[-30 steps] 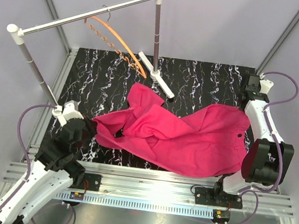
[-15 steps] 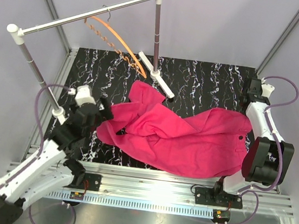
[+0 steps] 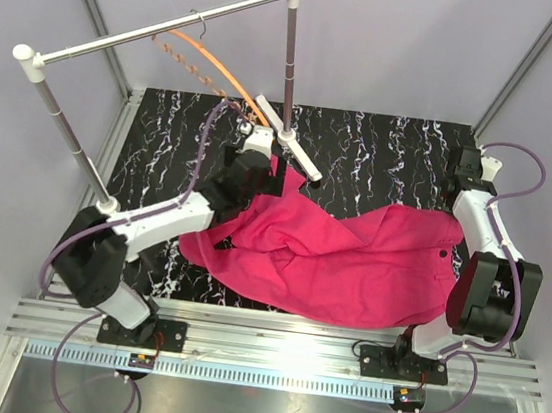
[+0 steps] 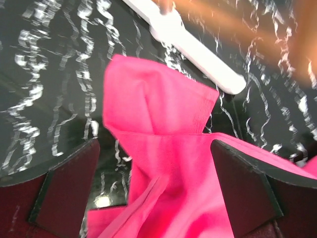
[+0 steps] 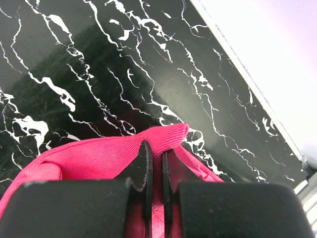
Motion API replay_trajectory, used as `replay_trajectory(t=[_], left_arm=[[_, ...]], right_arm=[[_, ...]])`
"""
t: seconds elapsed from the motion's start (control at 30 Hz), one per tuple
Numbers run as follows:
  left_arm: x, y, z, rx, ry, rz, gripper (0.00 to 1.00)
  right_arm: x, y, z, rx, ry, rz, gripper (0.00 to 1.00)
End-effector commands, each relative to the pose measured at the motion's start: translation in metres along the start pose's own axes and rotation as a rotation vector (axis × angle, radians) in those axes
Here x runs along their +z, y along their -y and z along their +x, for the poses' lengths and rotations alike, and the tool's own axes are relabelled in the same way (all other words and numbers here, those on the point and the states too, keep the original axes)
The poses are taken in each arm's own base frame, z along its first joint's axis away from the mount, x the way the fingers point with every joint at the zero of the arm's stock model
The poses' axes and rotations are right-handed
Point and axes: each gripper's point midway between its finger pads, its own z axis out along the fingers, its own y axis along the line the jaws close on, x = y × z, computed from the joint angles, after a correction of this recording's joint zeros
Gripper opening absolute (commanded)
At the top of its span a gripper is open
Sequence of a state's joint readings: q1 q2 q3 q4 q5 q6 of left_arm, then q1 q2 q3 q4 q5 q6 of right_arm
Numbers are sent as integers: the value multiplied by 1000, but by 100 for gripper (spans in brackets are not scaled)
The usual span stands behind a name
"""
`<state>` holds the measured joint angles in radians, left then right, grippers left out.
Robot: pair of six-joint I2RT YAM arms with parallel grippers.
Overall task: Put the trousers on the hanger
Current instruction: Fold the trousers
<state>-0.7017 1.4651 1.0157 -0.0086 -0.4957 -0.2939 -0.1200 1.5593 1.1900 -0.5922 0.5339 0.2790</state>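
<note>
The magenta trousers [image 3: 341, 255] lie spread across the black marble table, dark waist button [image 3: 443, 250] at the right. The orange hanger [image 3: 211, 62] hangs by its hook from the silver rail, above the table's far left. My left gripper [image 3: 253, 161] is open above the trousers' far leg end [image 4: 158, 106], with cloth showing between its fingers [image 4: 67, 183] and nothing gripped. My right gripper [image 5: 154, 148] is shut on a fold of the trousers' waist corner [image 5: 168, 134] at the right side of the table [image 3: 466, 179].
The rail [image 3: 167, 27] spans two poles with white end caps. Its white foot bar [image 3: 289, 138] lies just beyond the left gripper, and also shows in the left wrist view [image 4: 198, 47]. A blurred orange shape [image 4: 233, 20] crosses the top of that view. Grey walls enclose the table.
The left arm has swung from the near-left edge up and right to the trousers' far leg end by the rack foot. The cloth's left part has shifted slightly. The right gripper holds its place.
</note>
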Motion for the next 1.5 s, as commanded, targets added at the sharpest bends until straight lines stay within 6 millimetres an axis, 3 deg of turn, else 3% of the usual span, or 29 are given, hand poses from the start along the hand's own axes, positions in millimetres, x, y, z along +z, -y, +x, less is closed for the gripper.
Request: replay_trajectory(t=[0.0, 0.03, 0.1, 0.2, 0.33, 0.43, 0.7, 0.87, 0.9, 0.97, 1.0, 1.07, 1.1, 1.13, 1.27, 1.3, 1.37, 1.4, 1.47], left_arm=[[22, 28, -17, 13, 53, 84, 99], [33, 30, -7, 24, 30, 83, 99], [41, 35, -9, 25, 27, 81, 99], [56, 29, 6, 21, -2, 69, 99], [78, 0, 35, -77, -74, 26, 99], [87, -15, 51, -120, -99, 8, 99], [103, -16, 86, -185, -189, -6, 99], [112, -30, 113, -237, -261, -89, 97], [113, -32, 116, -260, -267, -97, 94], [112, -38, 123, -271, -275, -120, 76], [112, -39, 123, -272, -273, -128, 55], [112, -46, 128, -257, -287, -164, 32], [111, -50, 130, -245, -294, -178, 8], [109, -57, 131, -233, -297, -205, 0], [84, -81, 123, -222, -249, -272, 0], [72, -85, 100, -236, -190, -275, 0], [50, -103, 93, -225, -163, -325, 0], [33, -107, 66, -247, -94, -319, 0], [8, -123, 59, -234, -74, -363, 0]], right_arm=[[0, -8, -5, 5, 18, -51, 0], [0, -9, -3, 4, 15, -57, 0], [0, -11, -2, 1, 11, -67, 0], [-1, -13, -2, 0, 9, -84, 0], [-4, -14, -1, 4, 12, -103, 0], [-5, -17, -1, 5, 11, -119, 0], [-6, -18, 1, 6, 6, -130, 0], [-6, -16, 1, 5, 5, -122, 0], [-6, -17, 1, 4, 6, -123, 0], [-5, -17, 2, 5, 4, -120, 0], [-4, -16, 2, 5, 2, -116, 0], [-3, -15, 3, 1, -2, -102, 0], [-3, -14, 2, 1, 0, -97, 0], [-3, -12, 1, 0, 2, -87, 0], [-3, -7, -2, 1, 9, -55, 0], [-4, -6, -6, 9, 17, -52, 0], [-5, -2, -8, 13, 19, -34, 0], [-7, 0, -12, 22, 29, -29, 0], [-11, 7, -17, 33, 43, -14, 0]])
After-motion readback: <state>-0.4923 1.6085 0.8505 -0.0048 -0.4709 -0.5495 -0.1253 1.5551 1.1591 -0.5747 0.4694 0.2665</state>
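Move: The left hand, empty and wide open, is going for the left edge of the trousers' far flap: about 5 cm ahead, 2 cm to the left and 16 cm below. From this hand, the flap's right corner lies about 3 cm ahead and 12 cm right, and the middle of the rack foot some 12 cm ahead and 7 cm right, both at table height. From the right hand, which already pinches the far right corner, that left edge is roughly 53 cm left, 7 cm ahead and 10 cm lower. Down some 16 cm and about 5 cm forward goes the open left hand, swerving slightly right then left, fingers tipping down nearly 20 degrees. It shuts on the edge of the far flap, then draws the pinched cloth about 7 cm left, 5 cm back and 4 cm up, turning counter-clockwise. The right hand keeps its pinch, shifting only a centimetre or so. ##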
